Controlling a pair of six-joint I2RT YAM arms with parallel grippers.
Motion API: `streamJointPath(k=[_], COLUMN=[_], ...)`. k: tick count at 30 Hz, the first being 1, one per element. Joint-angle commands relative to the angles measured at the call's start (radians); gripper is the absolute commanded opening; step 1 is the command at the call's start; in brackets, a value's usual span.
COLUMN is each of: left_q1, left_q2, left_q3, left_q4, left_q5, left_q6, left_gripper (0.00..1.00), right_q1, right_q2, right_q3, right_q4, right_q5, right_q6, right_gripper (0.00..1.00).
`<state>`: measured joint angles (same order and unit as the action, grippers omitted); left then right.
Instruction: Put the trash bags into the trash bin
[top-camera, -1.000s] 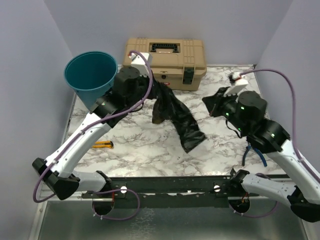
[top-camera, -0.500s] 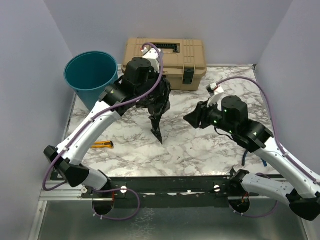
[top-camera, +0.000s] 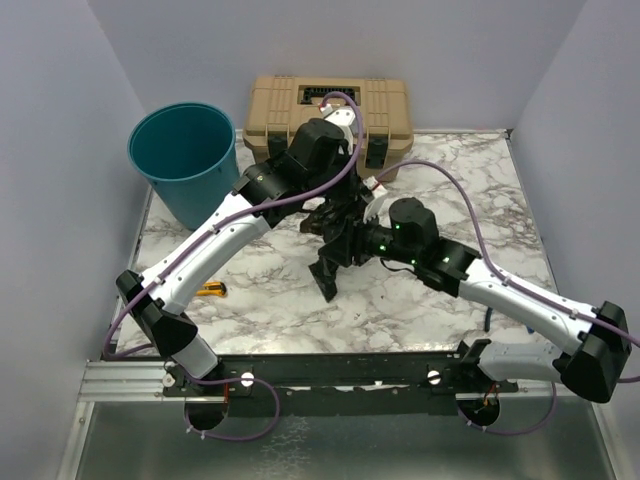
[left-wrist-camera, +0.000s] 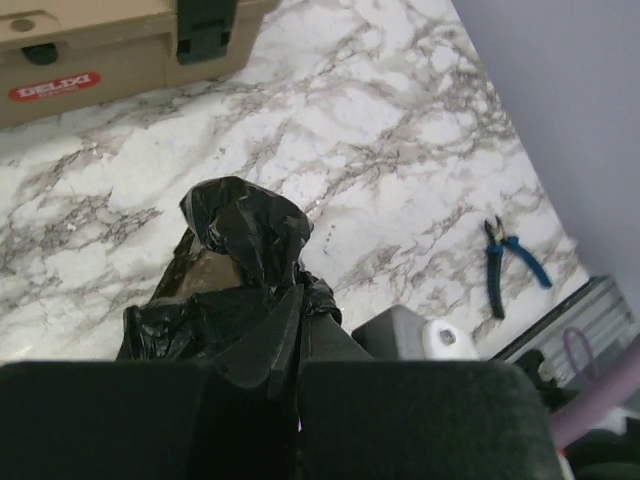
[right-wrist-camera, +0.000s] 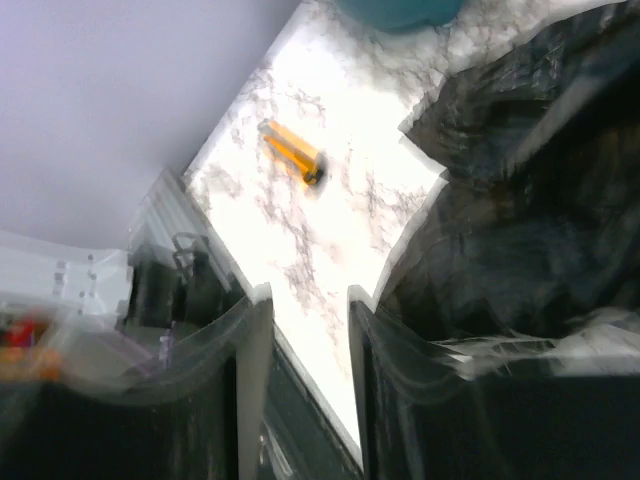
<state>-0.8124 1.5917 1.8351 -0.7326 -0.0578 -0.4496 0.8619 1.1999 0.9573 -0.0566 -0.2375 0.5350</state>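
Observation:
The black trash bag (top-camera: 330, 262) hangs as a crumpled bundle over the middle of the table, its tip near the marble. My left gripper (top-camera: 335, 203) is shut on its top; in the left wrist view the film (left-wrist-camera: 245, 255) bunches just past the closed fingers (left-wrist-camera: 250, 350). My right gripper (top-camera: 354, 243) is open right beside the bag. In the right wrist view the gap between its fingers (right-wrist-camera: 305, 305) shows only table, with the bag (right-wrist-camera: 530, 190) against the right-hand finger. The teal trash bin (top-camera: 185, 150) stands upright at the back left, away from both grippers.
A tan toolbox (top-camera: 330, 108) sits at the back, behind the left gripper. A yellow utility knife (top-camera: 208, 290) lies near the front left. Blue-handled pliers (left-wrist-camera: 512, 262) lie on the right side of the table, under the right arm.
The left gripper has carried the hanging bag a little to the right. The right gripper opened and swung left up to the bag.

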Motion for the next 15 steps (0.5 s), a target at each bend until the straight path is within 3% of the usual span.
streamJointPath(k=[1, 4, 7, 12, 15], left_q1=[0.005, 0.004, 0.003, 0.004, 0.004], left_q2=[-0.012, -0.025, -0.037, -0.070, -0.090], left_q3=[0.080, 0.097, 0.102, 0.069, 0.034], left_q4=[-0.007, -0.007, -0.006, -0.007, -0.005], left_q5=[-0.124, -0.154, -0.134, -0.119, -0.130], left_q6=[-0.054, -0.072, -0.092, -0.102, -0.109], left_gripper=[0.00, 0.00, 0.00, 0.00, 0.00], right_q1=[0.063, 0.063, 0.001, -0.268, -0.417], right_q2=[0.031, 0.016, 0.032, 0.095, 0.132], right_q3=[-0.131, -0.223, -0.186, -0.036, 0.026], right_q4=[0.203, 0.303, 0.257, 0.117, 0.065], right_q5=[0.226, 0.357, 0.480, 0.408, 0.233], right_q6=[0.100, 0.128, 0.099, 0.016, 0.043], right_gripper=[0.39, 0.40, 0.44, 0.44, 0.44])
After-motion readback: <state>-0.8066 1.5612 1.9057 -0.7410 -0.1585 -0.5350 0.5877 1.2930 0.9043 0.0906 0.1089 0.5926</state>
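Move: The left hand still grips the trash bag, whose middle hangs about 6 cm back from it, 5 cm left and 10 cm below. From the open right hand the bag's middle is some 4 cm ahead, 3 cm left, about level. The toolbox stands roughly 40 cm ahead of the right hand, 3 cm left, the trash bin 25 cm ahead and 38 cm left, both about 15 cm lower. The open right dips 8 cm, then sweeps about 15 cm forward-right against the bag; the gripping left rises. ##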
